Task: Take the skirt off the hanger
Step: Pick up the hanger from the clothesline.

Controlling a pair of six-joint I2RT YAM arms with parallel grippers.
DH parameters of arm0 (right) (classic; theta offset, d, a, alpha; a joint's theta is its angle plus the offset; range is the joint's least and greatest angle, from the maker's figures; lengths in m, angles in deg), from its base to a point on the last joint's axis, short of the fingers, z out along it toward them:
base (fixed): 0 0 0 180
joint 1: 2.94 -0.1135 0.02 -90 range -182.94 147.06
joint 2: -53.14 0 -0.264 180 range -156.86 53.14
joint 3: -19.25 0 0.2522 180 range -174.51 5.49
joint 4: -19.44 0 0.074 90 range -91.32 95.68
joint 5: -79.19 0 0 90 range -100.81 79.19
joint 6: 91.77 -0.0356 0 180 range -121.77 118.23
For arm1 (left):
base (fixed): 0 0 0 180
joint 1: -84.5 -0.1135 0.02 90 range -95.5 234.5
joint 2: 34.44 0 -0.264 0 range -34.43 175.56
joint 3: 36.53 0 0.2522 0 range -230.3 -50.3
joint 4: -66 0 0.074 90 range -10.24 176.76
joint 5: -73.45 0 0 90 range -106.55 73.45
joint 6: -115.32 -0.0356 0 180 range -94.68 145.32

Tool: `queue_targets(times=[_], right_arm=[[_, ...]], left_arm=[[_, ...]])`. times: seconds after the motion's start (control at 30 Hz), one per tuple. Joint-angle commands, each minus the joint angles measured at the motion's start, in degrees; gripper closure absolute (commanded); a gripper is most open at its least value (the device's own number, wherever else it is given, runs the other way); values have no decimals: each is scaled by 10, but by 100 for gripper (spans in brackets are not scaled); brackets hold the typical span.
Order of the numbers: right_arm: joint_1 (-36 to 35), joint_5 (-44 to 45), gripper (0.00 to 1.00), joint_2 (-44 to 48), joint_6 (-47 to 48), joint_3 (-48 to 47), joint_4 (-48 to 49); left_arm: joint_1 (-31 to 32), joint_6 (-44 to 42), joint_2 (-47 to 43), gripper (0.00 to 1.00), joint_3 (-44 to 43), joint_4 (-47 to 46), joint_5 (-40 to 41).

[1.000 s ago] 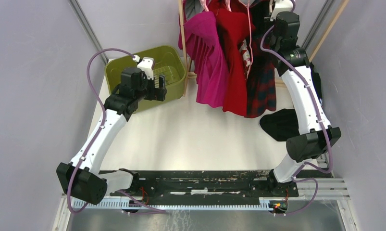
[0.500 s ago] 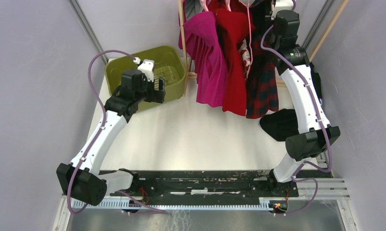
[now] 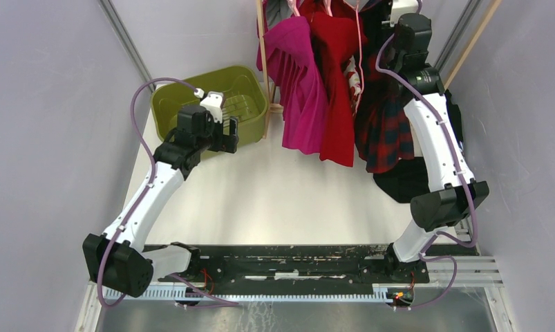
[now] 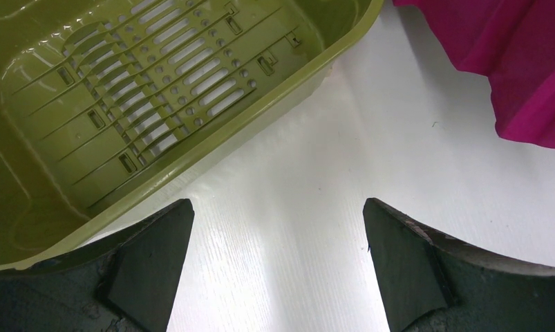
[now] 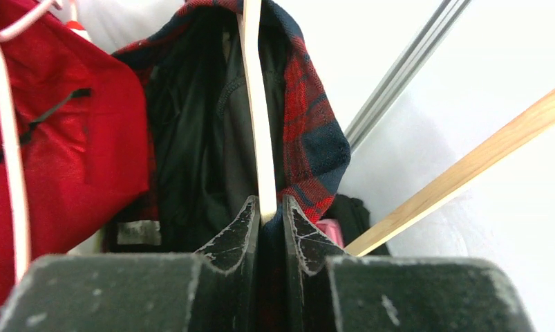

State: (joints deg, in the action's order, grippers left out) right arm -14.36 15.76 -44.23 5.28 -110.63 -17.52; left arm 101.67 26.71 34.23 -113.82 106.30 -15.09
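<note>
A red-and-navy plaid skirt point(image 3: 381, 131) hangs at the right end of the rack, over a pale hanger point(image 5: 255, 104). Its waistband point(image 5: 309, 117) drapes round the hanger's bar. My right gripper point(image 5: 267, 207) is raised to the top of the garment point(image 3: 397, 21), jaws shut on the waistband fabric. The hanger's bar rises from between the fingertips. My left gripper point(image 3: 231, 131) hovers over the table beside the green basket, open with nothing between its fingers point(image 4: 150, 263).
A green plastic basket point(image 3: 191, 93) sits at the back left, its rim point(image 4: 260, 104) close to my left fingers. Magenta point(image 3: 298, 90) and red point(image 3: 336, 90) garments hang from the wooden rack point(image 3: 262, 55). A black cloth point(image 3: 399, 183) lies on the table under the right arm.
The plaid skirt has swung right, its hem still reaching the black cloth. The left arm has shifted slightly toward the front right. Both grippers keep their states.
</note>
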Motion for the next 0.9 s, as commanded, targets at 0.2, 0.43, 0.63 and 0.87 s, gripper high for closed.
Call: queue_targets(times=[0.2, 0.43, 0.63, 0.87], right_arm=[[0, 85, 100, -30, 248, 29, 327], [-1, 111, 99, -22, 348, 89, 441], [-1, 136, 99, -28, 449, 115, 568], [-1, 134, 99, -31, 387, 77, 537]], left_arm=[[1, -13, -23, 0, 5, -37, -2], [1, -17, -18, 0, 6, -33, 3], [1, -17, -9, 0, 2, -34, -2], [2, -19, -2, 0, -1, -34, -2]])
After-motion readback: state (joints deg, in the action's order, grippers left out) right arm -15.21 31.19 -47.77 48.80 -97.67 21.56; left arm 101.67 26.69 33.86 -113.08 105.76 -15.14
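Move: The right hand already grips the skirt hanger's near shoulder through the plaid cloth; the hanger's middle lies about 12 cm ahead and 4 cm above, and the plaid skirt's about 12 cm ahead, 2 cm left and 15 cm below. The red skirt hangs some 10 cm left and 8 cm ahead; the rack's right post stands about 12 cm right and 8 cm ahead. From the left hand the hanger is roughly 27 cm ahead, 42 cm right and 25 cm higher. The right hand keeps its closed pinch on the wooden hanger and plaid cloth and carries them about 5 cm to the right, away from the red skirt and towards the rack's right post, rising a couple of centimetres mainly in the second half. As it goes, the wrist rolls some 35 degrees so that the hand's right side comes up, and swings clockwise, with a small early reach forward. ##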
